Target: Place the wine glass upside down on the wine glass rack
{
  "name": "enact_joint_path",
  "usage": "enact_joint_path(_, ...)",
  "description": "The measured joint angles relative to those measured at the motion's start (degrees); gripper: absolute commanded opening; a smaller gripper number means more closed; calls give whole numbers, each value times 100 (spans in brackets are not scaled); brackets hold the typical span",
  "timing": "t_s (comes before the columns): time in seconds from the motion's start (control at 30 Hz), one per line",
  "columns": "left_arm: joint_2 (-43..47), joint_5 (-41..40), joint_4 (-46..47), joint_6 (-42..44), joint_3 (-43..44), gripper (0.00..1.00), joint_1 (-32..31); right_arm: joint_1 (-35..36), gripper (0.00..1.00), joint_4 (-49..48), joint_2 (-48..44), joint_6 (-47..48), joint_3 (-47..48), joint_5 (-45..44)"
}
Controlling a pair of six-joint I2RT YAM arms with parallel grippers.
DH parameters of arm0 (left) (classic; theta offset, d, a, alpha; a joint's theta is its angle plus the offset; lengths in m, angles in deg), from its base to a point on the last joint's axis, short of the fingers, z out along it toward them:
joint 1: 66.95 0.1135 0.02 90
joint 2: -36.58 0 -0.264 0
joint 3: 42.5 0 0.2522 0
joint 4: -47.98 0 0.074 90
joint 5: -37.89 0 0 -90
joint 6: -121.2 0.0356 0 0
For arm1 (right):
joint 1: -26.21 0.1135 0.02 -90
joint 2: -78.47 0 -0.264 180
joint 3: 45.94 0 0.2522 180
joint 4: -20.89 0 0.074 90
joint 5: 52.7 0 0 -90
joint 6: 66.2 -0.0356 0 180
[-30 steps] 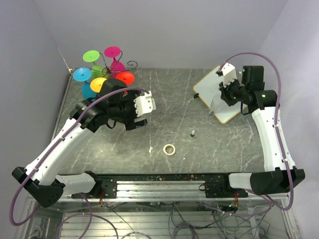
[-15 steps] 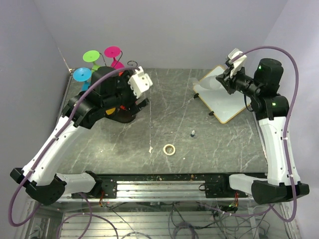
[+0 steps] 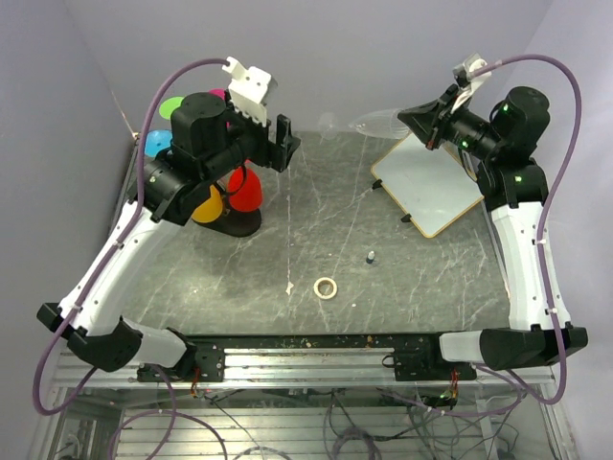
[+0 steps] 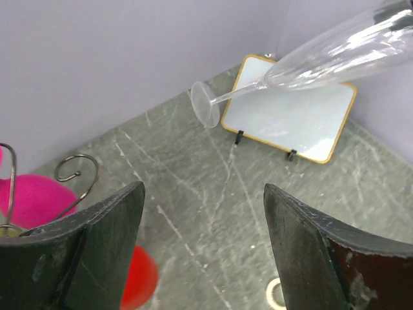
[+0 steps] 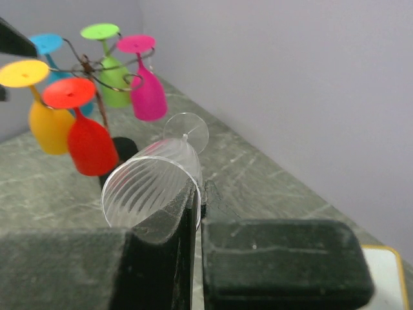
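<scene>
A clear wine glass (image 5: 155, 184) lies almost level in the air, and my right gripper (image 5: 201, 194) is shut on the wall at its rim. Its foot (image 5: 187, 132) points left toward the wine glass rack (image 5: 87, 64), a dark wire tree on a black base (image 3: 235, 222). In the top view the glass (image 3: 378, 123) shows faintly, left of the right gripper (image 3: 404, 115). My left gripper (image 3: 273, 144) stands open and empty beside the rack, raised over the table. The left wrist view has the glass (image 4: 335, 51) above and far beyond the open fingers (image 4: 116, 219).
Red (image 3: 244, 187), yellow (image 3: 206, 204), green (image 3: 170, 107), blue (image 3: 155, 144) and pink (image 5: 147, 90) glasses hang upside down on the rack. A wood-framed white board (image 3: 431, 187) rests at the right. A tape ring (image 3: 327, 287) and a small dark object (image 3: 370, 256) lie mid-table.
The right arm has lifted the glass off the board area and swung it up and left. The left arm has risen and pulled back beside the rack, its jaws narrowing slightly.
</scene>
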Motion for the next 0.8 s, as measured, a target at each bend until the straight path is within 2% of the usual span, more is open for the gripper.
enact_joint_path(0.17,-273,223,149,-1027,35,74,343,0,0,-391,63,-732,85,452)
enact_joint_path(0.37,-437,809,450,-2037,-114,72,942,0,0,-702,61,-1290,83,960)
enact_joint_path(0.53,-442,1211,684,-2426,-278,67,955,0,0,-791,59,-1519,83,1226)
enact_joint_path(0.8,-542,1821,866,-2802,-533,55,1097,0,0,-1025,57,-1810,68,1467)
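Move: The clear wine glass's foot hangs about 10 cm ahead of my open left hand, 8 cm to its right and 11 cm lower. On the rack, the red glass is roughly 9 cm to that hand's left, 2 cm back and 15 cm below; the pink one is 12 cm left, 9 cm ahead, equally low. My right hand, pinching the rim, has my left gripper some 20 cm to its left, 4 cm back and about level. I bring both hands together for a handover. My right hand keeps its pinch on the rim and carries the glass about 5 cm back and left, rising 3 cm and swinging counter-clockwise with its left side lifting, foot leading towards my left hand. My left hand reaches 4 cm forward, then sinks, tipping and rolling some 30 degrees, its fingers narrowing but still open around the foot end. ##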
